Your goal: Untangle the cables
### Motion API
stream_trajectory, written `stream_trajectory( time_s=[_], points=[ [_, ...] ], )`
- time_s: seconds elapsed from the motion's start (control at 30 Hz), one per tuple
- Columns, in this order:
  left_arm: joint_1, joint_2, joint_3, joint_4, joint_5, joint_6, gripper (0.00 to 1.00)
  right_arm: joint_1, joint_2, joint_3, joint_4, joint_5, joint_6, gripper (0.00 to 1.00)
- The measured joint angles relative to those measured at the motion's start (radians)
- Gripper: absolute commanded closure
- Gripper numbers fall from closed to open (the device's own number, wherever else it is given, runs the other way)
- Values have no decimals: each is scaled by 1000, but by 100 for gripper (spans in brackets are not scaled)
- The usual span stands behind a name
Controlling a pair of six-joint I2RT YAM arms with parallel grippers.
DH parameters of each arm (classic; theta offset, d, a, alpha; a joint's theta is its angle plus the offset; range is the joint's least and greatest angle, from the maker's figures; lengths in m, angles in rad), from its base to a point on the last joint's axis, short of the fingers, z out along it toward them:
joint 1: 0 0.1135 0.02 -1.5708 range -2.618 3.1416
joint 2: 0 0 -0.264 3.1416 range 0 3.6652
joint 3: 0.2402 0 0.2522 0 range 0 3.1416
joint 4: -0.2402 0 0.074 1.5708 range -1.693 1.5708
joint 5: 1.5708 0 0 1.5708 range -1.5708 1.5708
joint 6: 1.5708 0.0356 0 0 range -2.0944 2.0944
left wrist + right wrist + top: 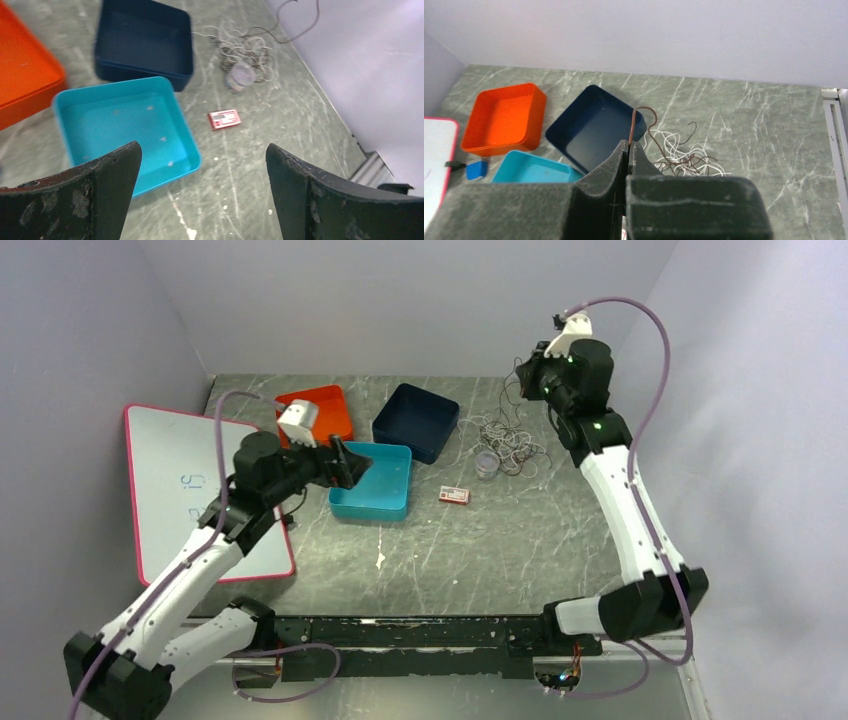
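The cables (508, 443) lie in a loose tangle of whitish and dark thin wires on the marble table, right of the navy tray. My right gripper (524, 376) hangs raised above the tangle. It is shut on one dark brown cable (633, 124), which rises from the fingertips, curls over and drops into the pile (684, 161). My left gripper (350, 462) hovers over the left rim of the teal tray, wide open with nothing between its fingers (116, 172). In the left wrist view the tangle (246, 49) lies far ahead.
An orange tray (322, 412), a navy tray (415, 421) and a teal tray (377, 483) sit mid-table. A small clear round container (486, 463) touches the tangle, with a small red box (454, 495) nearby. A pink-edged whiteboard (185, 485) lies at the left.
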Motion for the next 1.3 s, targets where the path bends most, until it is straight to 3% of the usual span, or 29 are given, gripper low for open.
stream_trajectory(
  time_s=[0.33,0.53,0.87,1.3],
  points=[
    [-319,324,79,350,-23,26,2,1,-234,-63,-95,-35,110,100],
    [-423,509,169,563,-11,65,2,2,-268,-63,-148,-52,158,100],
    [-434,717,351,806,55,141,2,3,-282,-63,-209,-93,185,100],
    [-429,873,412,918,90,191,2,3,-311,-43,-254,-171,193,100]
  ],
)
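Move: The brown cable, pinched in the right fingers, hangs towards the tangle; its free stretch is some 32 cm to the left hand's right, 17 cm ahead and about 5 cm below. From the left hand the clear tub is about 17 cm ahead, 27 cm right and 21 cm down, the red-white box 9 cm ahead, 20 cm right and 22 cm down. The tangle lies roughly 7 cm ahead of the right hand, 4 cm right and 31 cm below. Open left hand sweeps 27 cm right towards the hanging brown cable; right, still pinching it, backs 12 cm. ##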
